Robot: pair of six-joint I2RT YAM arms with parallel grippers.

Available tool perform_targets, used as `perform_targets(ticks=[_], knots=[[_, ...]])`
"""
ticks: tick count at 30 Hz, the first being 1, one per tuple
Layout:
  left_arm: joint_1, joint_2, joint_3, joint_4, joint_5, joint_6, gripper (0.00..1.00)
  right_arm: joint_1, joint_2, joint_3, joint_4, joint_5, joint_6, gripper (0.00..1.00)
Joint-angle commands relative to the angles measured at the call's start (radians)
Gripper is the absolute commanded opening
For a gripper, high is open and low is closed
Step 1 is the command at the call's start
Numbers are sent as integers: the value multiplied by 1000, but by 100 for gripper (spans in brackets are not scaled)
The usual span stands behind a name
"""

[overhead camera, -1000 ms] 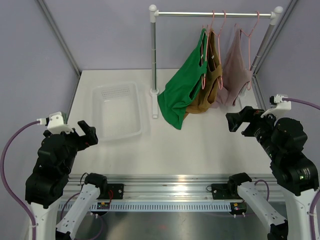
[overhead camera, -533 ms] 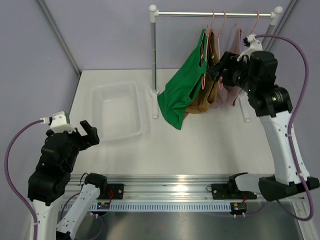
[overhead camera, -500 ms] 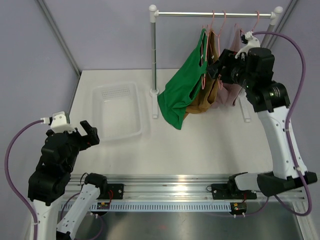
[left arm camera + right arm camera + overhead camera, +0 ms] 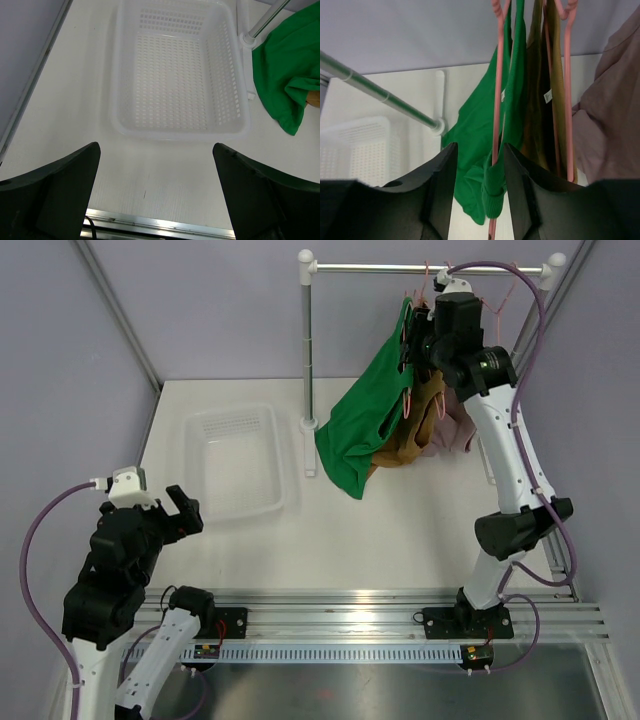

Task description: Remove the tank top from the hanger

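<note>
A green tank top [image 4: 358, 430] hangs lopsided from a pink hanger [image 4: 408, 368] on the rail [image 4: 430, 268], its bulk sagging to the left. My right gripper [image 4: 414, 344] is raised to the hanger's shoulder. In the right wrist view the right gripper [image 4: 479, 148] straddles the pink hanger [image 4: 496, 100] and a bunched green strap [image 4: 492, 192]. The strap lies against the right finger, with a gap on the left. My left gripper [image 4: 180, 510] hovers high at the near left, open and empty [image 4: 156, 146].
A brown top [image 4: 420, 420] and a mauve top [image 4: 470, 380] hang on pink hangers right of the green one. The rack's post [image 4: 307, 350] stands left of the clothes. A white perforated basket [image 4: 180, 134] sits on the table's left half.
The right arm has swung up from the table's right side to the rack, and its jaws have narrowed around the green top's hanger. The left arm has barely shifted.
</note>
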State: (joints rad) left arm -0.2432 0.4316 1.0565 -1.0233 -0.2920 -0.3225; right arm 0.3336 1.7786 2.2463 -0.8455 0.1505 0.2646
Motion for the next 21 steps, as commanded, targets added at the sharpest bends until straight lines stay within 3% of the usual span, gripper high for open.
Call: perform_targets(ticks=[1,5,9,12,13,14,21], knots=[[-4,-17,-4,52,34,-7,99,22,65,93,-20,139,-54,48],[-4,-21,-10,55,40,-7,99,24,119,147,-26,170,-70,43],[-4,-25,-13,58,45,-6,99,27,145,176,-17,178,-82,20],[-4,-24,-16,60,51,-7,99,25,163,214,-27,182,-90,17],[-4,-25,-16,60,53,-7,99,25,169,225,-32,190,-93,4],[-4,-24,-18,60,51,-6,99,27,171,233,-41,192,-93,0],[-4,-7,-4,57,56,-6,99,32,114,298,-40,155,-68,0]])
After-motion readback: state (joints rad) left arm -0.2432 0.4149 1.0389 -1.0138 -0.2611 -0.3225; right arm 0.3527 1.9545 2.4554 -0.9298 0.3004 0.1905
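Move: Just ahead of the open right fingers, some 3 cm out, 1 cm to the right and 2 cm lower, runs the pink side wire of the green tank top's hanger. The green tank top's body hangs about 6 cm left, 3 cm ahead and 15 cm below the hand; the brown tank top's hanger is roughly 7 cm right and 4 cm ahead, 2 cm lower. From the left hand, the green one's hanger lies about 33 cm ahead, 45 cm right and 10 cm above. Reaching forward about 3.5 cm and sinking nearly 3 cm, the right hand brings its half-open fingers around the green tank top's hanger, rolling some 10 degrees so its left side dips. The fingers shut fully and pinch the pink side wire, while the hand eases back up about 1 cm. ##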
